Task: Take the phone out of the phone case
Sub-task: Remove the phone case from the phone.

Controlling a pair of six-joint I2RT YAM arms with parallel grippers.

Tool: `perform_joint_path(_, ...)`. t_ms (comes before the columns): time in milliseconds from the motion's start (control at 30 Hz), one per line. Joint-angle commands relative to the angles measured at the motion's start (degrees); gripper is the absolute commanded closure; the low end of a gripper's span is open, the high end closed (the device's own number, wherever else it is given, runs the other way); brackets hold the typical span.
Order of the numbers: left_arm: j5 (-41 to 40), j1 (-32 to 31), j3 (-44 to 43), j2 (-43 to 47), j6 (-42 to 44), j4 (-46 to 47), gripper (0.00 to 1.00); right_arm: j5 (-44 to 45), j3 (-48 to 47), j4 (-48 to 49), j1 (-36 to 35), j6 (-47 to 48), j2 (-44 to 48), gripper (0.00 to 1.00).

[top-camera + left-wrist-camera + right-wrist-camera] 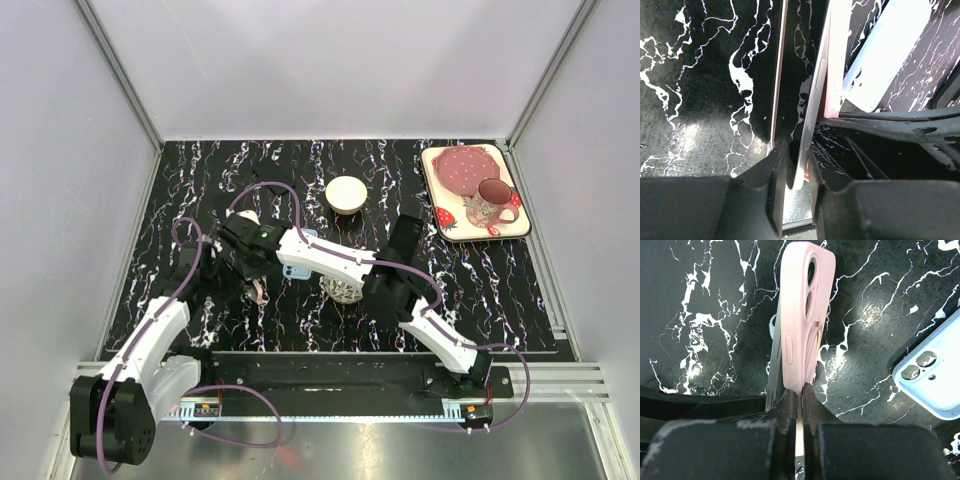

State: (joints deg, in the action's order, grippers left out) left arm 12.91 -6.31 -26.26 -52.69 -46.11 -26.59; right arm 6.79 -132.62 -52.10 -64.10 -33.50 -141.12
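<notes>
A pink phone case (802, 305) stands on edge, and the grey-edged phone (774, 375) lies against its left side, partly out of it. My right gripper (799, 395) is shut on the case's lower edge. In the left wrist view my left gripper (797, 160) is shut on the phone's silver edge (812, 115), with the pink case (836, 60) just right of it. In the top view both grippers meet left of centre, the left gripper (247, 282) and the right gripper (243, 243), with a bit of the pink case (258, 292) showing below them.
A light blue phone case (935, 375) lies flat on the table just right of the pink one, and also shows in the left wrist view (887, 55). A white bowl (346, 193) stands behind. A tray (443, 222) with a pink plate and a mug is at back right. A woven ball (340, 290) sits under the right arm.
</notes>
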Motion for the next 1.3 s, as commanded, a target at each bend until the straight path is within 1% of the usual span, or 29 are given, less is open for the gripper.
perform_joint_path(0, -12.03, 0.15, 0.33, -4.17, 0.84, -1.89, 0.85, -3.36, 1.22, 0.94, -0.15, -1.31, -4.17, 1.00)
perform_joint_path(33, -11.59, 0.15, 0.33, -5.22, 0.93, -1.37, 0.90, -3.18, 1.57, 0.94, 0.11, -1.31, -3.82, 1.00)
perform_joint_path(67, -11.41, 0.15, 0.33, -5.58, 1.02, -1.27, 0.98, -2.92, 1.92, 0.94, 0.20, -1.13, -3.20, 1.00)
perform_joint_path(100, -11.33, 0.07, 0.33, -5.85, 0.85, -1.27, 1.00, -2.66, 2.36, 0.86, 0.29, -1.05, -2.85, 1.00)
perform_joint_path(300, -11.59, 0.07, -0.72, -2.17, 0.58, -2.68, 1.00, -1.25, 9.12, 1.64, 2.92, -1.40, 0.93, 1.00)
perform_joint_path(400, -12.73, 0.07, -1.77, 0.47, 0.67, -3.64, 1.00, -0.81, 15.79, 4.54, 4.85, -1.75, 4.44, 1.00)
perform_joint_path(433, -12.73, 0.07, -2.39, 1.18, 0.84, -4.17, 1.00, -0.03, 19.64, 6.11, 5.38, -1.84, 5.32, 1.00)
perform_joint_path(467, -14.30, 0.07, -2.74, 1.27, 1.02, -4.52, 1.00, 0.33, 21.42, 6.83, 5.82, -1.92, 6.89, 1.00)
perform_joint_path(533, -14.67, 0.15, -3.53, 1.36, 1.02, -5.14, 1.00, 1.03, 25.63, 8.40, 7.23, -2.01, 8.22, 1.00)
perform_joint_path(767, -14.58, 0.15, -4.32, 1.27, 0.67, -5.67, 1.00, 4.11, 29.87, 8.77, 8.37, -1.05, 10.51, 1.00)
perform_joint_path(933, -14.58, 0.15, -6.61, 2.15, 1.63, -7.60, 1.00, 7.18, 32.94, 8.85, 8.46, 0.88, 11.21, 1.00)
perform_joint_path(1033, -14.40, 0.15, -7.57, 2.68, 2.07, -7.95, 1.00, 6.14, 33.56, 8.85, 8.37, 1.33, 12.18, 1.00)
perform_joint_path(1067, -14.31, 0.15, -7.58, 2.59, 1.90, -7.69, 1.00, 5.87, 33.56, 8.77, 8.20, 1.15, 12.44, 0.91)
perform_joint_path(1133, -13.88, 0.15, -7.23, 2.15, 1.55, -7.08, 1.00, 6.39, 33.56, 8.68, 7.76, 0.54, 12.62, 0.82)
perform_joint_path(1167, -13.61, 0.15, -6.96, 1.98, 1.20, -6.64, 1.00, 7.01, 33.22, 8.24, 6.97, 0.36, 12.62, 0.74)
perform_joint_path(1200, -13.26, 0.07, -6.18, 1.80, 1.02, -6.37, 1.00, 7.53, 32.78, 6.67, 6.36, 0.45, 12.36, 0.71)
perform_joint_path(1267, -13.17, 0.15, -5.56, 1.18, 0.67, -5.49, 1.00, 8.42, 31.54, 5.34, 5.65, 0.19, 11.48, 0.68)
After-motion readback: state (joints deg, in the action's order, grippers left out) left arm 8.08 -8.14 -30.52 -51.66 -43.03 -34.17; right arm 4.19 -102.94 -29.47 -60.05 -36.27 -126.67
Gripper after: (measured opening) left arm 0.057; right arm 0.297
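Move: The left fingers, still part open, straddle the phone's near end; the phone's middle is about 5 cm ahead of them and 1 cm to their right, roughly level. The pink case, already pinched by the right hand, has its middle about 4 cm ahead of the left hand and 2 cm to its right. From the right hand the phone's middle lies about 2 cm ahead and 2 cm left; the blue case is some 10 cm right, 6 cm ahead and 5 cm below. The left fingers close on the phone's near end and pinch it, then hold nearly still, easing up and left about a centimetre at the end. Against that hold the right hand draws the pink case away from the phone, about 3 cm right and a little forward, rolling some 10 degrees with its left side rising; its fingers begin to open as it goes. ##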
